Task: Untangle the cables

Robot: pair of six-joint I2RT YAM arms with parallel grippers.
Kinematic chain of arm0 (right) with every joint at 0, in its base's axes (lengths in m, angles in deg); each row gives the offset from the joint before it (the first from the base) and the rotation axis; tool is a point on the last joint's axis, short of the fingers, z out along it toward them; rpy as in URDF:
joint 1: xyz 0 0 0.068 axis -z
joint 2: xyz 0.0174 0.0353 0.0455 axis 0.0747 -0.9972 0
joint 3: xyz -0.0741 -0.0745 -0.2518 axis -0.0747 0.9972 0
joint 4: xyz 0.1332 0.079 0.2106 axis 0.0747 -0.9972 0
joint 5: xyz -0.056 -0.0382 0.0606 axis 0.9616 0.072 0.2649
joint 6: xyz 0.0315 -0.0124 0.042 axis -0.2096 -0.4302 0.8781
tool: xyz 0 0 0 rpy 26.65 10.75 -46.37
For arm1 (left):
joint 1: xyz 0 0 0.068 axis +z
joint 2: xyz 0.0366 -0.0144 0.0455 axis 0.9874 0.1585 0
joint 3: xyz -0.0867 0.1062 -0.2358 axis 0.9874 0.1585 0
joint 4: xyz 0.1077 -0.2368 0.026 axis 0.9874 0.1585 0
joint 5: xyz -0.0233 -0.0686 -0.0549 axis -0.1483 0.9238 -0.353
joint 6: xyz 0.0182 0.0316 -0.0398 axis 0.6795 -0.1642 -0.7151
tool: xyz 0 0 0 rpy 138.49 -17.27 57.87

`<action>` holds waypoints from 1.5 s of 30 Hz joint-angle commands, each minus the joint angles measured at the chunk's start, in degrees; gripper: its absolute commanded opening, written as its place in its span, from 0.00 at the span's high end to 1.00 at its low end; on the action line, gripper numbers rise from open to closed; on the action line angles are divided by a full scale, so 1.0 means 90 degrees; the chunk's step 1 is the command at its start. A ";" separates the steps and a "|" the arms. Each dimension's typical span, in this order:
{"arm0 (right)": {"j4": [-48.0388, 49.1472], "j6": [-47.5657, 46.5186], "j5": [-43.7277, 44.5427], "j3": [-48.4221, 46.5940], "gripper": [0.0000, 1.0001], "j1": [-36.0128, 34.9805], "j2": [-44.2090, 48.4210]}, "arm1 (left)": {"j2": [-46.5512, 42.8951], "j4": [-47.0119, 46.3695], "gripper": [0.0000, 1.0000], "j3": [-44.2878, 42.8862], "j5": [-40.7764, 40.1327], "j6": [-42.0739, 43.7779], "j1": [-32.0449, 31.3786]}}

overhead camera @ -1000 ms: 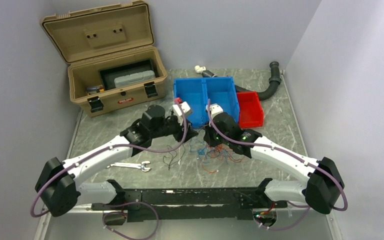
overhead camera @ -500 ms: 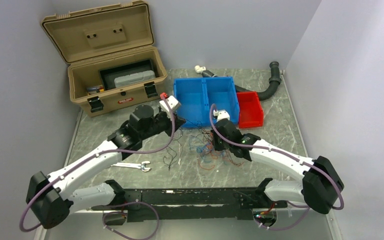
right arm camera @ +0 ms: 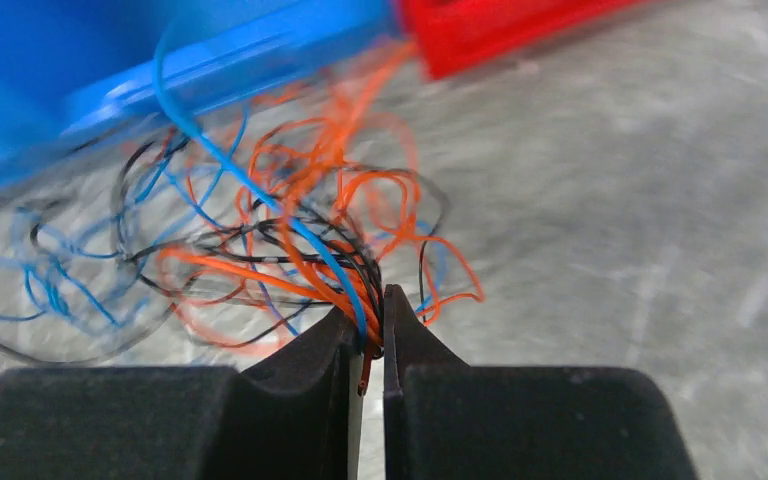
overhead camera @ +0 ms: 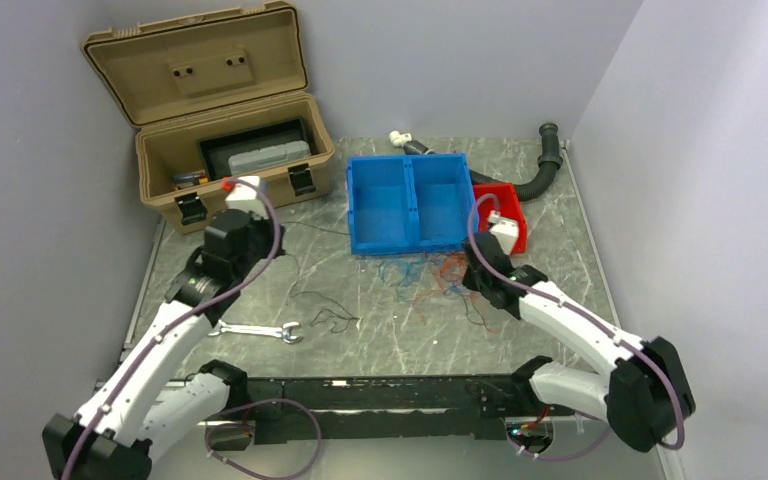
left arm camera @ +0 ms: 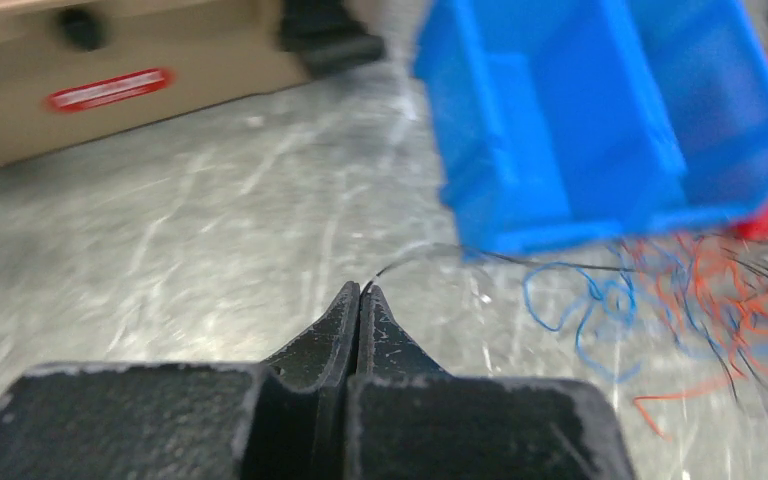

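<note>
The cables [overhead camera: 430, 277] lie as a loose bunch of blue, orange and black strands in front of the blue bin [overhead camera: 391, 235]. My right gripper [overhead camera: 472, 277] is at the bunch's right side, shut on several orange, blue and black strands [right arm camera: 355, 300]. My left gripper [overhead camera: 266, 222] is far left, near the toolbox, shut on the end of one thin black wire [left arm camera: 400, 262]. That wire stretches right to the bunch [left arm camera: 680, 290]. A few black strands [overhead camera: 325, 317] lie apart on the table.
An open tan toolbox [overhead camera: 230, 150] stands at the back left. A red bin [overhead camera: 500, 215] sits right of the blue bin, with a black corrugated hose [overhead camera: 540, 170] behind. A wrench [overhead camera: 260, 330] lies near the left arm. Side walls are close.
My left gripper has swung left toward the toolbox, drawing a black wire out of the bunch. My right gripper has moved right and down.
</note>
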 commanded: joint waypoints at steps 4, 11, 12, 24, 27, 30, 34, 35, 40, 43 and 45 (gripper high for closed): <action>-0.1421 0.1788 0.1738 0.0327 0.87 0.0671 0.1073 | -0.0555 0.0734 1.00 0.0205 -0.0893 -0.0950 0.0693; -0.1255 0.1338 0.1647 0.0353 0.91 0.0793 0.1564 | -0.0617 0.0079 1.00 0.0388 0.0351 -0.0633 0.0817; -0.1229 0.1161 0.1546 0.0314 0.92 0.0793 0.1574 | -0.0563 0.0002 1.00 0.0359 0.0586 -0.0555 0.0819; -0.0768 0.0102 0.0022 0.0386 0.76 0.0780 0.1980 | 0.0174 0.1325 1.00 0.0083 0.1581 -0.0435 0.0384; -0.0518 -0.0277 -0.0693 0.0407 0.35 0.0779 0.2028 | 0.0230 0.1803 1.00 0.0041 0.1327 -0.0357 -0.0117; -0.0367 -0.0470 -0.0973 0.0385 0.23 0.0771 0.2033 | 0.0603 0.2237 0.97 -0.0114 0.1334 -0.0242 -0.0543; -0.0255 -0.0593 -0.1045 0.0323 0.21 0.0763 0.1984 | 0.1249 0.2639 0.55 -0.0312 0.1124 -0.0151 -0.1085; -0.0215 -0.0614 -0.1101 0.0326 0.20 0.0762 0.1989 | 0.1402 0.2649 0.43 -0.0348 0.1062 -0.0132 -0.1202; 0.0020 -0.0655 -0.1407 0.0408 0.20 0.0763 0.2084 | 0.2121 0.2477 0.01 -0.0584 0.0714 -0.0034 -0.1758; 0.0048 -0.0667 -0.1479 0.0433 0.20 0.0762 0.2173 | 0.2582 0.2502 0.01 -0.0766 0.0557 0.0003 -0.1845; 0.0044 -0.0687 -0.1495 0.0430 0.20 0.0763 0.2234 | 0.2867 0.2491 0.01 -0.0841 0.0424 0.0027 -0.1887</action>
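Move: The left hand, with a black cable pinched in its tips, has the heap of loose black cable as its drop place: about 7 cm back, 6 to its right and 19 below. The wrench lies some 11 back and 7 left, the blue box about 13 ahead and 22 right. The right hand grips part of the orange-blue tangle, whose middle is about 2 cm ahead, 5 left and 5 below; from that hand the red bin sits about 14 ahead and 7 right, the blue box 16 ahead and 11 left. Still pinching the black cable, the left hand pulls some 5 cm left, away from the tangle, then swings back right, down and towards its base over the black heap, tipping its fingers steeply down and opening wide to let go. The right hand drags its bundle about 8 cm right, returns left while rising some 4 cm in all, and opens off the tangle. ##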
